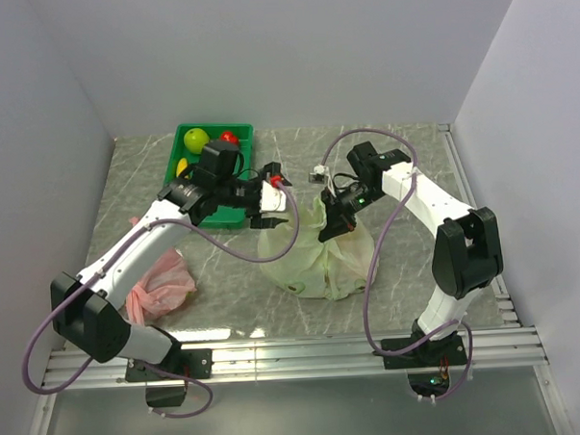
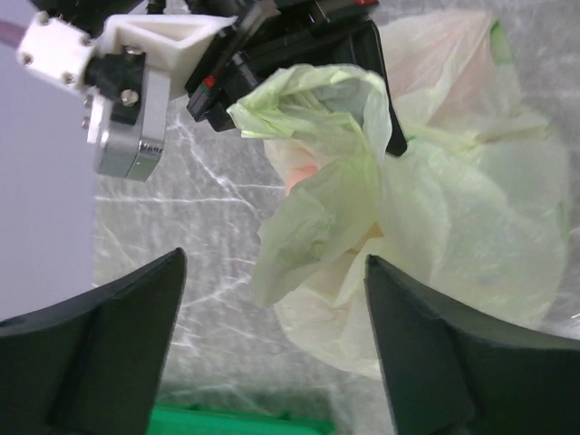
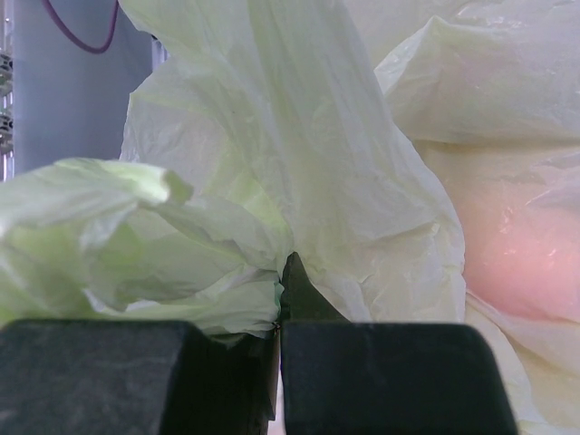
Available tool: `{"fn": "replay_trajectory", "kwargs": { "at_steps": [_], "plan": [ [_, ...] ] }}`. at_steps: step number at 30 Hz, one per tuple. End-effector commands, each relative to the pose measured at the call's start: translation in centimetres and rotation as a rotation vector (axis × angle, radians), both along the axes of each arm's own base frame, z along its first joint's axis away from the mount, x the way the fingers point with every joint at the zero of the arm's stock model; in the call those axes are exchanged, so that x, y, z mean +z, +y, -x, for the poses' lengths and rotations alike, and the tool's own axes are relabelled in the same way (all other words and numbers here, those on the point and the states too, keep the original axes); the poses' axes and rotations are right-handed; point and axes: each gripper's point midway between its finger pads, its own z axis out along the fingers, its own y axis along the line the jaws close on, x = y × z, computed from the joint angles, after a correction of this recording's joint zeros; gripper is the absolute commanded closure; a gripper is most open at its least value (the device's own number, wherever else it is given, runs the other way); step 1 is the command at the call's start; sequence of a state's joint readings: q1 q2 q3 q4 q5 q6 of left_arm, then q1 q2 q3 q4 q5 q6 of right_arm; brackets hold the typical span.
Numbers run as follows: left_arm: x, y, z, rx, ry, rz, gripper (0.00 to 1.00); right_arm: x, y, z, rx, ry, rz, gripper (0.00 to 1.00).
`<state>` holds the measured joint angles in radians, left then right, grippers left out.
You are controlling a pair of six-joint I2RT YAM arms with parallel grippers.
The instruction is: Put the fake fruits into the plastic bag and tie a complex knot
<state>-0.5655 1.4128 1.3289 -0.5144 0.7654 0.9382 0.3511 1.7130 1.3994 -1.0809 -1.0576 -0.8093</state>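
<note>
The plastic bag (image 1: 311,260) lies pale green and crumpled mid-table, bulging with fruit. Through its skin a pink-orange fruit (image 3: 517,254) shows. My right gripper (image 1: 329,230) is shut on a bunched upper part of the bag (image 3: 227,263), lifting it; in the right wrist view the right gripper (image 3: 288,265) has film pinched between its jaws. My left gripper (image 1: 279,197) hangs open just left of the bag's top. In the left wrist view the left gripper (image 2: 275,258) has its jaws wide apart, and a loose flap of the bag (image 2: 317,208) hangs ahead of them, untouched.
A green tray (image 1: 243,133) at the back left holds a green apple (image 1: 196,139), a small red fruit (image 1: 229,137) and a yellow banana (image 1: 182,167). A pink plastic bag (image 1: 158,286) lies under the left arm. The tray's edge (image 2: 245,421) shows below my left jaws.
</note>
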Motion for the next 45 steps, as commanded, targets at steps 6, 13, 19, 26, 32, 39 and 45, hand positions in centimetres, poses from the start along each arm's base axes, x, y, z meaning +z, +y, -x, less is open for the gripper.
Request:
{"fn": "replay_trajectory", "kwargs": {
  "at_steps": [6,13,19,26,32,39,45],
  "plan": [
    [0.9,-1.3,-0.9,-0.136,-0.135,0.011,0.33,1.2,0.1,0.3,0.029,-0.035,-0.011,1.0],
    [0.5,-1.8,-0.5,-0.213,-0.164,0.009,0.42,1.0,0.2,-0.1,0.023,-0.024,-0.004,1.0],
    [0.4,-1.5,0.4,-0.26,-0.163,-0.027,0.96,0.7,0.2,-0.6,0.006,-0.014,0.009,1.0],
    [4.1,-1.1,1.5,-0.119,0.02,0.032,1.0,1.5,0.5,-3.2,-0.174,0.102,-0.014,1.0],
    [2.9,-2.4,5.2,0.098,0.447,0.064,0.99,3.7,1.5,-5.5,-0.423,0.165,-0.108,1.0],
    [-4.8,-6.7,7.2,0.356,0.725,-0.038,0.99,5.5,1.6,-6.7,-0.612,0.191,-0.192,1.0],
    [-12.1,-8.7,4.8,0.602,0.726,-0.08,0.99,6.3,1.5,-6.7,-0.658,0.201,-0.216,1.0]
  ]
}}
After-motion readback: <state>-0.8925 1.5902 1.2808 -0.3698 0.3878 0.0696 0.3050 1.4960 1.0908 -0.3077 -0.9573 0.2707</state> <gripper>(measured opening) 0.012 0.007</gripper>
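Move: Just off the left hand's open fingers hangs the loose flap of the plastic bag, roughly 3 cm to their right, level fore and aft, and about 3 cm lower. The right gripper, shut on the bag's neck, sits some 10 cm right of the left hand, 4 cm back and 9 cm lower. The bag's full body lies about 7 cm right, 6 cm back and 20 cm below. From the right hand, the flap is about 7 cm left, 4 cm ahead and 6 cm higher. Easing down a centimetre or two and to its right, the left hand shuts its fingers on the loose bag flap, then carries it back, right and down, ending about 9 cm lower and 8 cm farther right while tipping and turning counter-clockwise. The right hand keeps its pinch on the neck and, late on, draws some 4 cm forward and 3 cm up, turning clockwise about 30 degrees. ##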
